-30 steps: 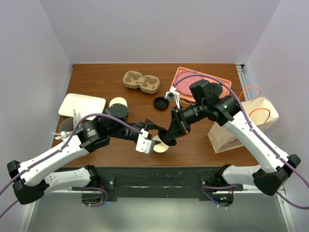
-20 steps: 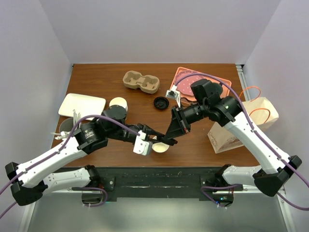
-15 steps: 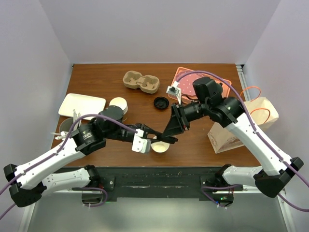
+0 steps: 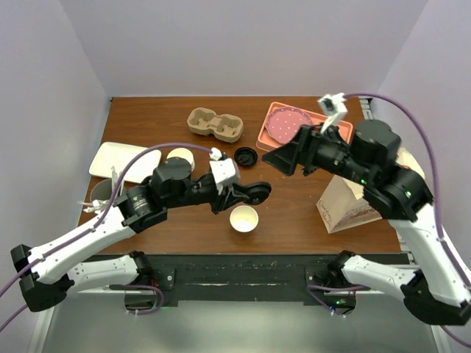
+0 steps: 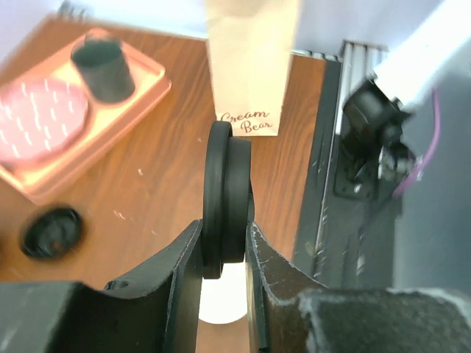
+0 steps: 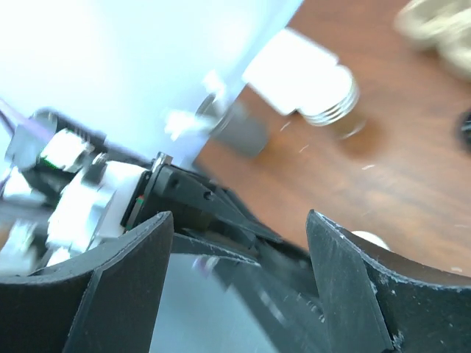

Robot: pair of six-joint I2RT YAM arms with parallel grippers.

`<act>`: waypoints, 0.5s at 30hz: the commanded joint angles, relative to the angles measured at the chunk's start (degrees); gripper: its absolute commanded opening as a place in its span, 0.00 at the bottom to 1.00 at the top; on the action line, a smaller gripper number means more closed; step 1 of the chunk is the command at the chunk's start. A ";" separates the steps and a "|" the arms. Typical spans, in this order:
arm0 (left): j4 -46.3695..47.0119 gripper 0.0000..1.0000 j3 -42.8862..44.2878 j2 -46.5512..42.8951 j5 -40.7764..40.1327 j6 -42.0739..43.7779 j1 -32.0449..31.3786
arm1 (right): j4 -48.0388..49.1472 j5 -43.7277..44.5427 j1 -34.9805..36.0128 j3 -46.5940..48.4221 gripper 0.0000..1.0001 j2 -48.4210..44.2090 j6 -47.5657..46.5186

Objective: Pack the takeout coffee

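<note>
The takeout coffee cup [image 4: 243, 218] stands upright and lidless on the table's near middle, its white inside showing. My left gripper [image 4: 252, 193] is shut on a round black lid [image 4: 259, 192], held on edge just above and behind the cup. In the left wrist view the lid [image 5: 227, 197] is pinched between both fingers, with the cup's [image 5: 219, 300] white mouth below. My right gripper [image 4: 270, 159] is open and empty, raised well behind and right of the cup. In its own view the right gripper [image 6: 239, 228] looks toward my left arm.
A second black lid [image 4: 245, 156] lies on the table. Behind it are a brown pulp carrier [image 4: 215, 125] and a pink tray [image 4: 270, 135] with a pink plate and dark cup [image 5: 103, 70]. A paper bag [image 4: 352, 208] stands right. White cup stack [image 4: 179, 157] and white tray [image 4: 121, 160] sit left.
My right gripper has drawn back from the cup, up and to the right, and is open. My left gripper has lifted and turned with the black lid, leaving the cup standing alone.
</note>
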 commanded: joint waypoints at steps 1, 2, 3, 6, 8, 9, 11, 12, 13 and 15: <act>2.31 0.09 2.60 0.68 -9.53 -23.74 0.09 | -0.05 13.20 0.04 -3.31 0.77 -5.01 1.87; 3.10 0.09 2.33 0.34 -9.89 -26.41 0.09 | -0.22 13.02 0.12 -3.75 0.78 -5.97 1.95; 3.46 0.09 2.07 -0.10 -11.37 -31.83 0.09 | -0.57 13.28 0.04 -4.28 0.78 -6.41 2.30; 3.90 0.09 0.49 -2.47 -16.03 -42.99 0.26 | -2.33 14.16 0.04 -5.94 0.77 -8.34 2.48; 2.94 0.08 -0.74 -4.75 -17.53 -47.33 0.44 | -3.21 13.38 0.13 -7.53 0.78 -9.58 2.74; 2.15 0.08 -0.49 -5.46 -20.93 -51.53 0.79 | -3.39 11.98 0.04 -8.84 0.78 -10.10 3.01; 2.22 0.08 -1.36 -8.17 -22.81 -54.89 0.88 | -3.04 9.35 0.04 -9.90 0.78 -10.11 3.36; 2.84 0.08 -2.84 -9.24 -23.77 -57.69 0.88 | -2.34 7.33 0.12 -11.47 0.77 -10.02 4.15; 3.54 0.09 -3.90 -10.12 -23.95 -58.94 0.97 | -0.42 2.96 0.04 -12.19 0.77 -9.94 5.02; 6.09 0.08 -6.88 -12.32 -24.04 -61.84 0.97 | 1.96 -0.93 0.13 -13.77 0.77 -9.58 7.57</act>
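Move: The white cup standing alone is almost straight under the left hand, about 26 cm down; that hand already holds a black lid. The spare black lid lies about 24 cm ahead of the left hand and 1 cm left, the cup stack about 17 cm ahead and 18 cm left. From the open right hand, the white cup is some 3 cm back, 6 cm left and 39 cm down, and the held lid about 4 cm back, 3 cm left and 13 cm down. Keep the left gripper shut on the lid's edge and roll it some 50 degrees counter-clockwise, seen from behind the hand, swinging the fingers about 20 degrees forward; ease forward slightly, then lift and draw left, about 5 cm, away from the white cup. Carry the open right gripper right first, then lower it about as far, turning slightly clockwise. ##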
